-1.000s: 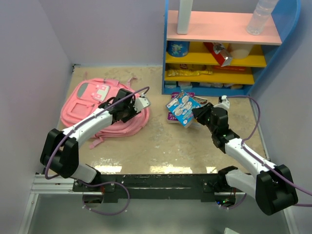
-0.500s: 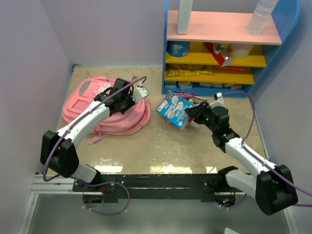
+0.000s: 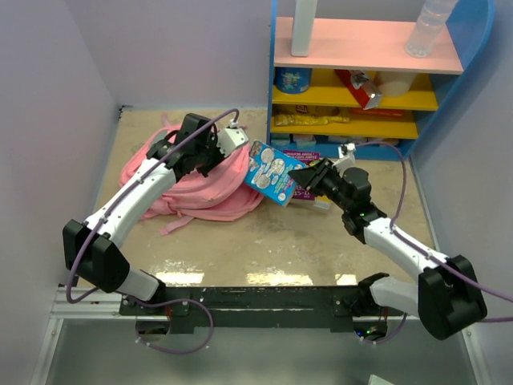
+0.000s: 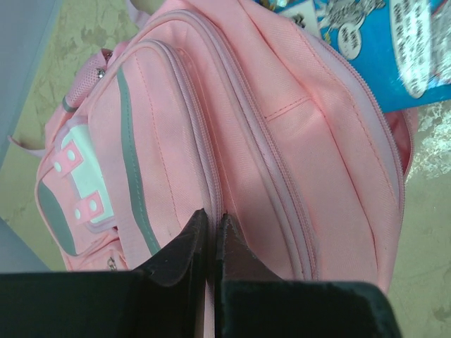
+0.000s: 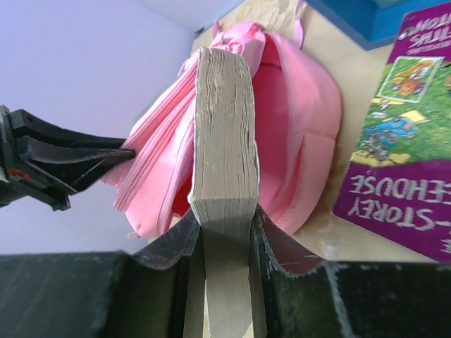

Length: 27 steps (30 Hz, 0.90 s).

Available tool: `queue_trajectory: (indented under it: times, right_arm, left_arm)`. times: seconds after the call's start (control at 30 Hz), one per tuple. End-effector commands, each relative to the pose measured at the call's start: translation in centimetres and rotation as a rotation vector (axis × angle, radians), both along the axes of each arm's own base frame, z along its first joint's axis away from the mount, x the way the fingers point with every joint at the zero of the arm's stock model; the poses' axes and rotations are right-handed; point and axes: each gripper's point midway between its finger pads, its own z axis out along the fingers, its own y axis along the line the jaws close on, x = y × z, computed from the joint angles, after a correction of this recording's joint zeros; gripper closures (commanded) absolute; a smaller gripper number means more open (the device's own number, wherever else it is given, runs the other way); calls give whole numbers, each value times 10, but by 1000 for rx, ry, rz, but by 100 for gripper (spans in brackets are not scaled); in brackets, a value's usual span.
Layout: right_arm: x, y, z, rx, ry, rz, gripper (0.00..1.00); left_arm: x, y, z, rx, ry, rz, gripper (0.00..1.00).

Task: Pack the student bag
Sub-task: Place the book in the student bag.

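The student bag (image 3: 188, 188) is a soft pink backpack lying at the left of the table, with its grey-and-white patch (image 4: 77, 190) showing in the left wrist view. My left gripper (image 3: 215, 160) is shut on a zipper seam of the bag (image 4: 310, 162), its tips (image 4: 210, 220) pinching the pink fabric and holding the edge up. My right gripper (image 3: 309, 175) is shut on a thick blue-covered book (image 3: 268, 172), held on edge. The book's pages (image 5: 224, 127) point at the bag's raised side (image 5: 303, 120).
A purple storybook (image 5: 402, 134) lies flat on the table under and right of the held book. A blue shelf unit (image 3: 361, 88) with yellow and pink shelves, packets and a bottle stands at the back right. Lilac walls close the left and back.
My left gripper closed on the bag's seam and pulled the fabric up and back. My right arm carried the blue book leftward until it came right next to the bag.
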Motion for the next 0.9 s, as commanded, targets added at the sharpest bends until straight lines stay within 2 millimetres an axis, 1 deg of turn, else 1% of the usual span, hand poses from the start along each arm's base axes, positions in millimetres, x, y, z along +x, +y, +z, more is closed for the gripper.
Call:
queue_trajectory:
  times: [0.0,0.03,0.07,0.1,0.13,0.17,0.2,0.23,0.27,0.3,0.33,0.4,0.43,0.47,0.5,0.57,0.6,0.63,0.67,0.7,0.73,0.77,0.8,0.83,0.87]
  right_arm:
    - [9,37,35,84,-62,76,100]
    - [6,50,34,79,-51,108,100]
    - [8,59,18,62,-11,120,100]
    - [9,65,15,59,-2,126,100]
    - [4,78,15,61,-2,152,100]
    - [5,84,7,57,14,156,100]
    - [6,89,8,68,11,161,100]
    - [6,98,10,78,1,175,100]
    - [9,102,14,94,-11,178,100]
    - [13,108,6,101,15,181,100]
    - [15,115,15,128,-4,196,100]
    - [21,126,16,160,1,208,100]
    - [22,132,22,177,-20,216,100]
    - [24,137,22,182,-19,219,100]
    - [31,142,22,188,-17,217,100]
    - [38,152,25,212,-31,222,100]
    - [44,159,36,239,-44,227,100]
    - [50,169,22,236,-25,232,100]
    - [55,174,20,236,-19,227,100]
    - [63,184,28,246,-30,228,100]
    - [67,195,7,219,14,227,100]
    - [74,200,0,208,28,195,100]
    - [81,208,7,213,10,190,100]
    - [81,217,4,208,16,188,100]
    - [86,224,-13,192,35,178,100]
  left_arm:
    - [9,-10,61,-113,-165,-33,100]
    - [10,-7,63,-121,-170,-26,100]
    - [11,-5,65,-128,-174,-24,100]
    - [10,-5,72,-150,-188,-32,100]
    - [13,2,74,-162,-186,-12,100]
    - [14,3,82,-181,-194,-15,100]
    - [11,1,85,-207,-177,-36,100]
    - [11,4,86,-219,-170,-29,100]
    - [11,3,91,-229,-174,-36,100]
    - [8,1,91,-238,-163,-51,100]
    - [8,0,96,-247,-169,-52,100]
    - [5,-3,98,-265,-160,-74,100]
    - [5,-3,100,-270,-161,-79,100]
    - [2,-6,100,-286,-151,-98,100]
    - [0,-8,100,-291,-141,-107,100]
    - [-2,-10,98,-299,-127,-117,100]
    - [-3,-10,98,-302,-121,-120,100]
    - [-4,-10,97,-303,-117,-121,100]
    - [-4,-10,96,-301,-115,-121,100]
    - [-4,-10,96,-301,-113,-120,100]
    - [-4,-9,96,-298,-113,-117,100]
    - [-5,-8,96,-297,-112,-114,100]
    - [-5,-8,96,-299,-112,-112,100]
    - [-5,-7,96,-301,-110,-111,100]
    - [-6,-7,97,-301,-111,-109,100]
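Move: I already hold the book in my right hand. The bag's open mouth lies about 17 cm to that hand's left, 7 cm ahead and some 8 cm lower. The purple storybook lies on the table roughly 10 cm ahead, 3 cm to the right and 16 cm down, and the shelf's near left corner some 18 cm ahead, 7 cm left and 15 cm down. From my left hand, still pinching the flap, the mouth is about 13 cm right, 3 cm ahead and 6 cm below. With my right fingers keeping their grip on the book, I sweep left and down towards the bag's mouth. Then I drive on left and forward to slide the book in under the flap, about 19 cm left in all, the hand turning some 10 degrees counter-clockwise and tipping down a little. Meanwhile my left hand keeps its pinch, lifts the flap about 3 cm and rolls some 10 degrees. ##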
